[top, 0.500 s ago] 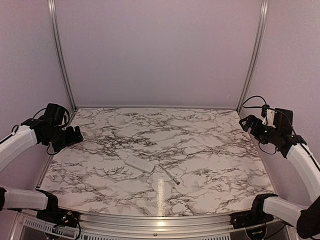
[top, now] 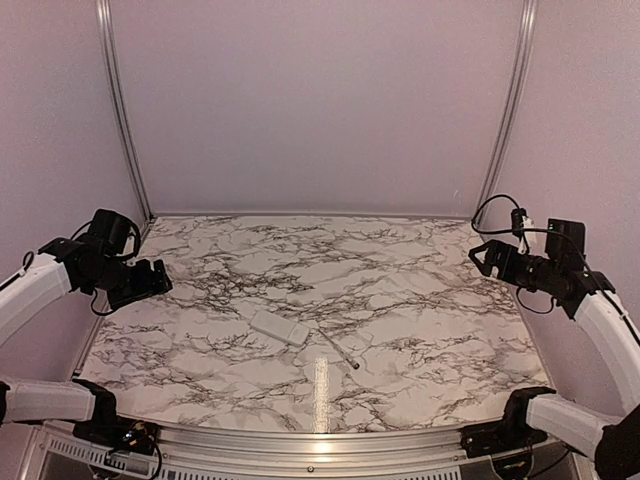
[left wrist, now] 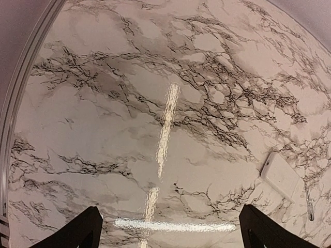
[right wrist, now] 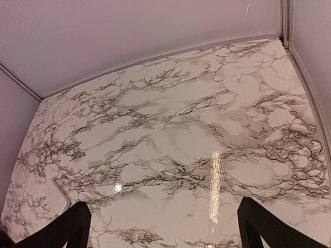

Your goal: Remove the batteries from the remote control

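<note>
The remote control (top: pixel 279 327) is a small flat white bar lying plain face up near the middle of the marble table, angled slightly. It also shows at the right edge of the left wrist view, remote control (left wrist: pixel 282 176). The batteries are hidden. My left gripper (top: pixel 156 279) hovers over the table's left edge, open and holding nothing, well to the left of the remote; its jaws (left wrist: pixel 173 227) frame bare marble. My right gripper (top: pixel 481 256) hangs open over the far right side, far from the remote, with only tabletop between its fingers (right wrist: pixel 163 222).
A long thin pale rod with a dark tip (top: pixel 338 348) lies just right of the remote, also visible as the rod (left wrist: pixel 309 199). Aluminium rails (top: pixel 300 432) edge the table, and plain walls close in the back and sides.
The left gripper has shifted slightly over the table's left edge. The right gripper has turned a little, still over the far right side. Remote and rod have not moved.
</note>
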Controlling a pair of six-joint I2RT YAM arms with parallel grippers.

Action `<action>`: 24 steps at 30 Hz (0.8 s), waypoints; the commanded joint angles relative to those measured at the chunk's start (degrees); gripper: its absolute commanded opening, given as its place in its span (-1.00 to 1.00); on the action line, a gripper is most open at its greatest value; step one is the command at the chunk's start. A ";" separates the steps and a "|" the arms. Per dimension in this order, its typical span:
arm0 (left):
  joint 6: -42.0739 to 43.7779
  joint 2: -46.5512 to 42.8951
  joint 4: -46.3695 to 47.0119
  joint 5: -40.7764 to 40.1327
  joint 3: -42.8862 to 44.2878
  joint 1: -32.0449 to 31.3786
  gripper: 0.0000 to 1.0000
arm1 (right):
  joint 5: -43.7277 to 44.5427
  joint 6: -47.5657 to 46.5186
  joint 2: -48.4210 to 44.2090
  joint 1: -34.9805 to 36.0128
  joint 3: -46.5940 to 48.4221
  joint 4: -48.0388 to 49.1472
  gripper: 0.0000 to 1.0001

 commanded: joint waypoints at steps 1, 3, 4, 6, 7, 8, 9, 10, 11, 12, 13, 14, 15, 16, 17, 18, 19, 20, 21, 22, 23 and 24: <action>-0.94 -0.47 -2.00 0.88 -0.59 -1.67 0.95 | -1.12 -1.91 1.12 2.58 3.11 -1.16 0.97; -0.92 0.16 -1.95 0.70 -0.44 -2.52 0.95 | 2.76 -2.41 3.65 8.02 4.74 -1.51 0.97; -0.94 0.29 -1.92 0.56 -0.39 -2.82 0.96 | 5.03 -2.99 5.96 11.25 6.01 -1.79 0.97; -1.12 0.33 -2.00 0.49 -0.24 -3.14 0.95 | 10.28 -3.26 9.51 17.54 8.78 -1.60 0.97; -1.08 0.14 -2.00 0.54 -0.15 -3.15 0.95 | 12.27 -3.23 11.09 20.21 9.56 -1.13 0.97; -1.01 -0.31 -2.00 0.49 -0.04 -3.22 0.95 | 13.56 -3.05 12.74 22.30 10.79 -0.47 0.97; -0.97 -0.61 -2.00 0.44 -0.04 -3.24 0.95 | 14.22 -2.71 14.21 24.19 11.65 0.30 0.97; -0.86 -0.85 -2.00 0.41 -0.08 -3.24 0.95 | 14.69 -2.53 15.68 25.81 12.48 1.00 0.97; -0.73 -1.17 -2.05 0.44 -0.23 -3.24 0.95 | 15.30 -2.49 17.18 27.54 13.32 1.56 0.97; -0.64 -1.50 -2.08 0.51 -0.46 -3.18 0.95 | 15.94 -2.66 18.60 29.21 14.20 2.05 0.97; -0.63 -1.88 -2.09 0.57 -0.81 -3.24 0.95 | 16.80 -2.92 20.23 30.77 15.09 2.42 0.97; -0.62 -2.29 -2.17 0.80 -1.13 -3.24 0.95 | 17.13 -3.19 21.78 32.27 15.91 2.83 0.97; -0.55 -2.78 -2.32 0.87 -1.39 -3.24 0.95 | 17.29 -3.31 23.24 33.72 16.74 3.21 0.97; -0.53 -3.39 -2.42 0.88 -1.74 -3.20 0.95 | 17.13 -3.35 24.71 34.63 17.43 3.50 0.97; -0.53 -3.95 -2.64 0.88 -1.93 -3.24 0.94 | 16.95 -3.40 26.32 35.49 18.06 4.13 0.97; -0.45 -4.32 -2.85 0.88 -1.92 -3.24 0.94 | 17.05 -3.50 27.44 36.43 18.60 4.71 0.97; -0.37 -4.69 -2.95 0.88 -1.82 -3.24 0.94 | 17.51 -3.86 28.55 37.89 19.13 5.14 0.97; -0.33 -4.90 -3.15 0.88 -1.57 -3.20 0.94 | 18.29 -4.56 29.73 39.52 19.71 5.57 0.97; -0.41 -4.98 -3.33 0.88 -1.46 -3.20 0.93 | 19.26 -5.32 31.20 41.22 20.46 5.69 0.97; -0.48 -5.07 -3.47 0.88 -1.44 -3.24 0.93 | 20.16 -5.87 32.83 42.80 21.67 5.65 0.97; -0.49 -5.16 -3.60 0.88 -1.44 -3.22 0.92 | 21.05 -6.36 34.52 44.37 22.66 5.58 0.97; -0.53 -5.30 -3.77 0.88 -1.44 -3.24 0.92 | 21.78 -6.59 36.21 45.90 23.45 5.58 0.97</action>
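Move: The white remote control lies flat on the table, about 38 cm to the right hand's left, roughly 3 cm farther out and some 22 cm below it. The thin metal tool lies about 12 cm to the right of the remote control and 6 cm nearer the bases. From the left hand the remote control is about 22 cm to the right, 5 cm ahead and 14 cm down. Sweep the open right gripper quickly left through the air towards the remote control, about 21 cm, staying nearly level until it starts to sink gently late on. Meanwhile swing the wrist about 30 degrees counter-clockwise and let its left side dip. Let the open left hand only ease back and right, about 2 cm, touching nothing. ##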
